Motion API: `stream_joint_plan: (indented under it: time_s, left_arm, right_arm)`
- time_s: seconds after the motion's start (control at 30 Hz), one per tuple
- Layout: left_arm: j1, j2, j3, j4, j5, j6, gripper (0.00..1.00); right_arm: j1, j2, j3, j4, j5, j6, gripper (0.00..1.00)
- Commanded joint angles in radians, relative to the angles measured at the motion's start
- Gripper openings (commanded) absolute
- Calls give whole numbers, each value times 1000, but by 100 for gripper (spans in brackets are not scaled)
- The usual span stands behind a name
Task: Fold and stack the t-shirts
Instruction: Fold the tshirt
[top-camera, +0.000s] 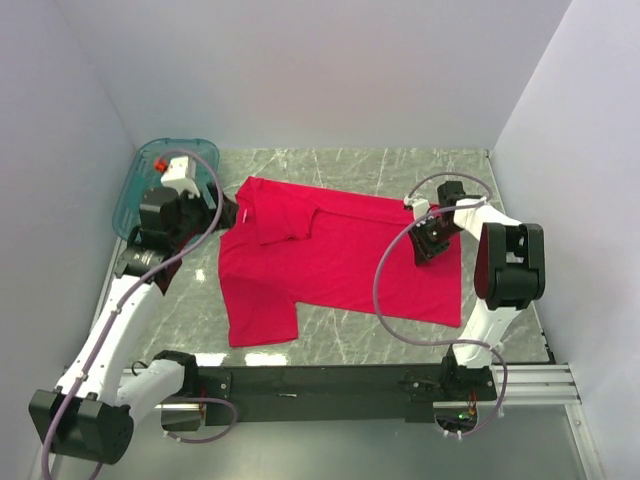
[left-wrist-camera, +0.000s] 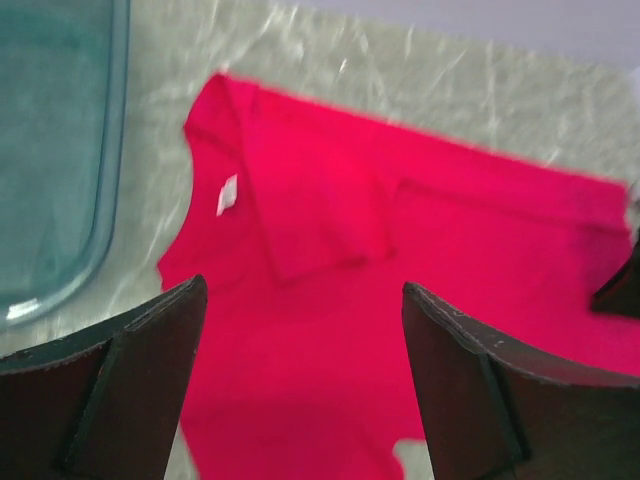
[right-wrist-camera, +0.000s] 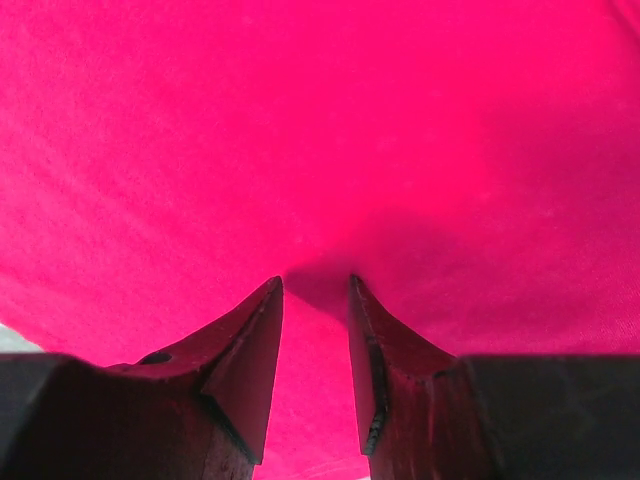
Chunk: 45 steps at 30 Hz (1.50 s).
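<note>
One red t-shirt (top-camera: 340, 262) lies spread on the marble table, its neck to the left and its hem to the right. Its far sleeve is folded in over the body (top-camera: 282, 215); the near sleeve (top-camera: 262, 322) sticks out toward the arms. The white neck label (left-wrist-camera: 227, 194) shows in the left wrist view. My left gripper (top-camera: 197, 222) (left-wrist-camera: 304, 285) hovers open over the shirt's neck end with nothing between its fingers. My right gripper (top-camera: 432, 240) (right-wrist-camera: 315, 280) stands over the hem end, tips down at the cloth, jaws a little apart, gripping nothing.
A see-through teal tub (top-camera: 140, 190) (left-wrist-camera: 50, 150) sits at the far left corner, just behind the left gripper. White walls close in the table on three sides. A black rail (top-camera: 330, 380) with the arm bases runs along the near edge.
</note>
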Motion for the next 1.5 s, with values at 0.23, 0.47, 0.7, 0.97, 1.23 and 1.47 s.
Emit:
stream_joint_plan:
  time_s: [0.23,0.47,0.7,0.97,1.23,1.47]
  left_arm:
    - [4,-140,-88,-55,-23,7,84]
    - [4,-141,-106,-69,-5,1,85]
    - [4,-118,-166,-90,29,-135,84]
    - [3,-225,-384,-156,150,-479,79]
    - [-34,-187,-458,-280,253,-635,66]
    - [-212,-80,-502,-363,155,-804,59]
  right_arm:
    - [-67,138,171,-36,36,6,39]
    - [-84,265,390,-99,57,7,39]
    - [-93,374,645,-156,59,26,40]
    - [-93,-4,409,-94,-36,-26,49]
    - [-60,-555,-175,49,-465,-333,69]
    - [16,-890,-514,226,-490,-289,83]
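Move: The right hand's fingertips are already down on the t-shirt. From that hand the near hem corner lies about 22 cm back and 8 cm right, and the far hem corner roughly 20 cm ahead and 10 cm right. The left hand is empty and high, with the near sleeve about 18 cm back, 11 cm right and 26 cm below; the collar lies 14 cm ahead and 3 cm right, the folded far sleeve 15 cm ahead and 17 cm right. The right fingertips, still half open on the cloth, drag it about 13 cm forward and 5 cm right, then come free, rise and swing back and left towards the shirt's near side, opening wide and tilting outward. The left hand drifts back a little, then swoops down and back, slightly right, to the near sleeve, pitching fingers downward and narrowing them partly. ##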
